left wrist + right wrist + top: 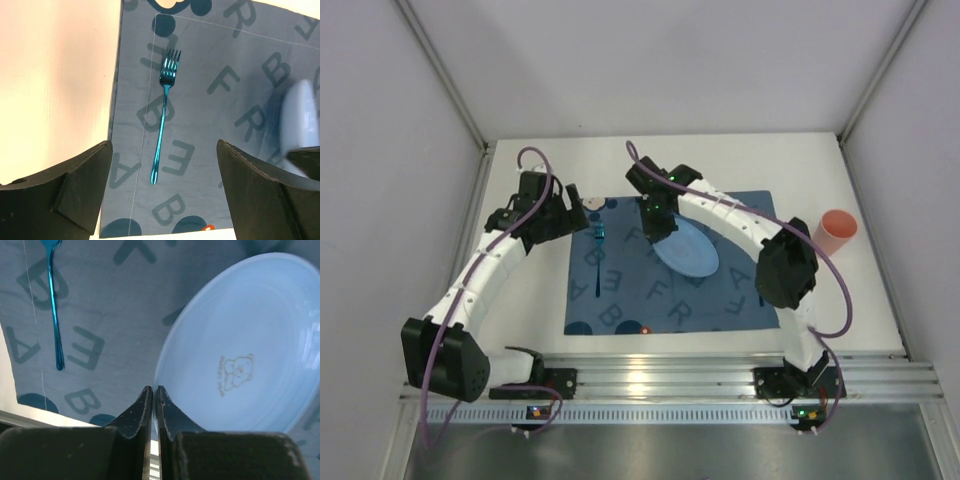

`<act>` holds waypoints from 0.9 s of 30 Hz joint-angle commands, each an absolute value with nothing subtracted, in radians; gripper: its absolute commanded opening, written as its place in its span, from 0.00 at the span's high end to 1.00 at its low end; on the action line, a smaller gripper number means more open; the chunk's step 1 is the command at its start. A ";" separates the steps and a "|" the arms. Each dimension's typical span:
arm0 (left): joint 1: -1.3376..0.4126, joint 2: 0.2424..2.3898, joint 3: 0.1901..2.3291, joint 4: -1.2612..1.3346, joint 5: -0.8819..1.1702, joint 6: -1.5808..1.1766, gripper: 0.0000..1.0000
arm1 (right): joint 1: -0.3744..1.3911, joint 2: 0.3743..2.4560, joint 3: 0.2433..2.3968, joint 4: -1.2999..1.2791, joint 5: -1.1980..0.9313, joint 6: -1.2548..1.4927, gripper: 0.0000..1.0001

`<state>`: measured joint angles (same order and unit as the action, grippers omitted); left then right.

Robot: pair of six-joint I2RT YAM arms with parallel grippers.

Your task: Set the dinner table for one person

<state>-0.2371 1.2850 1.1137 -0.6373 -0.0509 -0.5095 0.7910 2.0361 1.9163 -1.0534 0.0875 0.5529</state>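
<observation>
The dinner table is white and carries a blue letter-printed placemat. A teal fork lies along the mat's left side, tines away from the left wrist camera. My left gripper hangs open above the mat's left edge, with nothing between its fingers. A pale blue plate with a small bear print sits over the middle of the mat. My right gripper is shut on its rim. From the top I see the fork, plate, left gripper and right gripper.
An orange cup stands on the table right of the mat. A silver slotted rail runs along the near edge by the arm bases. Grey walls close in the back and both sides. The plate's edge shows at the right of the left wrist view.
</observation>
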 commanded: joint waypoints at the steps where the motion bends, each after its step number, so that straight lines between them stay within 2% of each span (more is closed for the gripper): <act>1: -0.230 1.230 1.101 -0.610 -0.074 -0.485 0.10 | 0.856 2.103 1.939 -1.013 0.006 0.591 1.00; 8: -0.227 1.218 1.088 -0.607 -0.061 -0.472 0.10 | 0.864 2.187 1.922 -0.940 -0.101 0.578 1.00; 9: -0.227 1.223 1.089 -0.607 -0.055 -0.472 0.10 | 0.861 2.192 1.930 -0.945 -0.103 0.575 0.91; 10: -0.227 1.230 1.092 -0.606 -0.052 -0.471 0.10 | 0.858 2.194 1.934 -0.948 -0.103 0.572 0.56; 11: -0.227 1.233 1.094 -0.604 -0.049 -0.471 0.10 | 0.854 2.191 1.937 -0.953 -0.097 0.572 0.42; 13: -0.227 1.244 1.101 -0.604 -0.038 -0.466 0.10 | 0.833 2.160 1.959 -0.978 -0.083 0.578 0.21; 17: -0.227 1.255 1.109 -0.603 -0.031 -0.456 0.10 | 0.746 2.077 2.135 -1.126 -0.087 0.552 0.16; 18: -0.226 1.259 1.111 -0.600 -0.025 -0.454 0.10 | 0.686 2.063 2.243 -1.170 -0.077 0.519 0.15; 20: -0.225 1.265 1.108 -0.591 -0.006 -0.456 0.10 | 0.608 2.007 2.321 -1.299 -0.017 0.493 0.13; 21: -0.225 1.278 1.108 -0.588 -0.005 -0.459 0.10 | 0.512 1.978 2.322 -1.328 -0.003 0.471 0.13; 23: -0.225 1.288 1.111 -0.581 0.032 -0.471 0.10 | 0.401 1.868 2.255 -1.376 0.076 0.448 0.13; 27: -0.225 1.307 1.103 -0.552 0.074 -0.489 0.11 | 0.056 1.697 1.949 -1.356 0.121 0.411 0.13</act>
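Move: The right hand grips the plate's left rim; its resting place on the cloth, between fork and spoon, centres about 6 cm back, 4 cm right and 8 cm below this hand. The fork's middle lies some 15 cm left and 4 cm back of the hand, the spoon's about 25 cm right and 7 cm back, both about 9 cm lower. From the left hand, that resting place is roughly 22 cm right, 9 cm back and 12 cm down. Right hand lowers the plate about 6 cm, left and back, onto the cloth, opens, swings up and right. ##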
